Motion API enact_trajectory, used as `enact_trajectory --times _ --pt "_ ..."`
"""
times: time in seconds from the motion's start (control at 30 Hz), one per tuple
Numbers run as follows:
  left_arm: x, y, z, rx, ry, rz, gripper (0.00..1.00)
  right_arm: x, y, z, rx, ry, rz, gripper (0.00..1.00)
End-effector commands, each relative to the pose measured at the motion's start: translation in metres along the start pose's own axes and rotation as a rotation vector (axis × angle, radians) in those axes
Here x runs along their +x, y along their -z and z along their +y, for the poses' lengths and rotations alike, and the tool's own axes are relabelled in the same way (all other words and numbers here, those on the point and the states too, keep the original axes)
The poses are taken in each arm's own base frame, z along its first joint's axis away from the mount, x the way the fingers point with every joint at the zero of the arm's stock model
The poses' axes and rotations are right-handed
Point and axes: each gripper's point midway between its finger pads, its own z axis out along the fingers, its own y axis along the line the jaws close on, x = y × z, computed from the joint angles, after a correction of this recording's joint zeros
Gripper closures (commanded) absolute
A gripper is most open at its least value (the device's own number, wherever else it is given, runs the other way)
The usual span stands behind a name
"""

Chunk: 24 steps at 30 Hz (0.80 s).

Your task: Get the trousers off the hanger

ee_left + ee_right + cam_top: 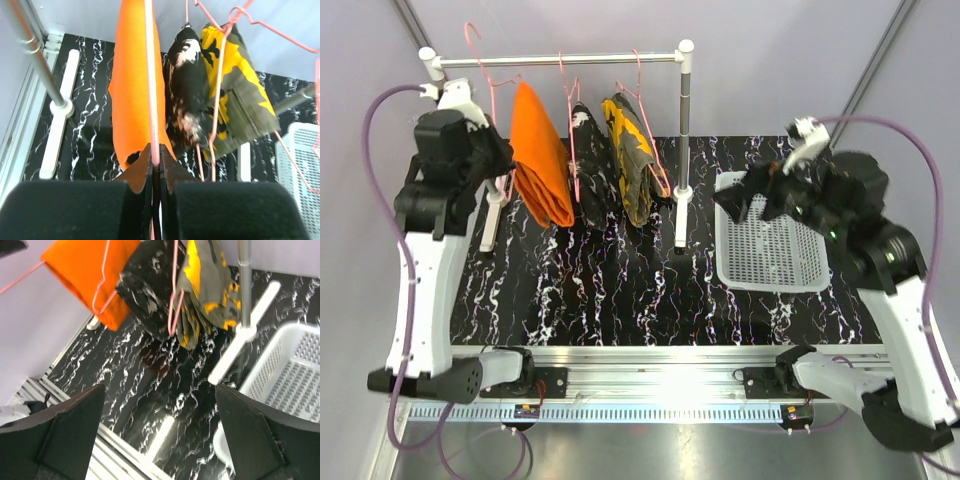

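Three trousers hang folded on pink wire hangers: bright orange [540, 150], lifted off the metal rail [560, 60] by my left gripper, and black with white specks [588, 165] and olive camouflage [632, 160], both on the rail. My left gripper [498, 165] is at the left side of the orange trousers [131, 90]. Its jaws [155, 150] are shut on the pink wire of that pair's hanger [149, 75]. My right gripper [742, 195] hovers over the basket's left edge, apart from the clothes. In the right wrist view that gripper [160, 387] stands wide open with only the tabletop between its fingers.
A white perforated basket [770, 245] sits on the black marbled table at the right. The rack's right post [684, 140] and its white foot [680, 215] stand between the basket and the clothes. The left post's foot [490, 220] lies under my left arm.
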Motion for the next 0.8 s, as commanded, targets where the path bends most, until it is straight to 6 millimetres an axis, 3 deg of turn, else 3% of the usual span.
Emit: enact_trajectory --times 0.0,0.03,0.07,0.13,0.17,0.2,0.27,0.3,0.37,0.5,0.6,0.63,0.77 --pt "-0.097 0.084 -0.013 0.067 0.057 -0.418 1.00 -0.028 -0.037 0.024 -0.109 0.053 -0.007 0.01" --pt "-0.091 0.089 -0.010 0.057 0.062 -0.402 1.00 -0.044 -0.037 0.032 -0.116 0.094 -0.034 0.01" --pt "-0.087 0.094 -0.009 0.057 0.067 -0.396 1.00 -0.036 -0.059 0.046 -0.126 0.128 0.012 0.00" --pt "-0.080 0.112 -0.005 0.050 0.085 -0.392 1.00 -0.048 -0.066 0.072 -0.136 0.200 -0.005 0.00" --pt "-0.075 0.116 -0.004 0.047 0.100 -0.384 1.00 -0.034 -0.086 0.089 -0.138 0.255 0.036 0.01" --pt "-0.074 0.130 -0.002 0.050 0.116 -0.399 1.00 -0.033 -0.093 0.100 -0.135 0.279 0.032 0.00" --pt "-0.063 0.140 -0.005 0.080 0.148 -0.375 1.00 -0.037 -0.111 0.118 -0.113 0.310 -0.015 0.00" --pt "-0.058 0.145 -0.007 0.094 0.162 -0.368 1.00 -0.029 -0.111 0.145 -0.156 0.328 -0.029 0.01" --pt "-0.052 0.165 -0.010 0.133 0.199 -0.376 1.00 -0.029 -0.125 0.168 -0.150 0.319 -0.115 0.01" --pt "-0.048 0.197 -0.010 0.163 0.249 -0.409 1.00 0.001 -0.128 0.241 -0.308 0.299 -0.175 0.00" --pt "-0.049 0.215 -0.011 0.180 0.278 -0.429 1.00 0.026 -0.134 0.268 -0.316 0.360 -0.203 0.01" --pt "-0.050 0.222 -0.011 0.188 0.286 -0.434 1.00 0.038 -0.130 0.288 -0.353 0.392 -0.224 0.01" --pt "-0.051 0.238 -0.012 0.210 0.343 -0.452 1.00 0.072 -0.142 0.312 -0.323 0.425 -0.245 0.01"
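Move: The orange trousers hang from the hanger that my left fingers already grip by its near corner; their middle is about 7 cm ahead of that hand, 6 cm to its right and 8 cm lower. From my open right hand the orange trousers are roughly 35 cm left, 14 cm ahead and 8 cm lower. The black trousers hang about 10 cm right of the orange ones, level with them; the camouflage trousers hang 19 cm right of the orange ones. I keep my left grip and draw the hanger, already free of the rail, about 19 cm back from the rack and slightly up, rolling that hand so its right side rises. My open right hand sweeps some 32 cm left, briefly forward and then back, turning counter-clockwise and tilting up until its spread fingers come close to the orange trousers, without visible contact. ##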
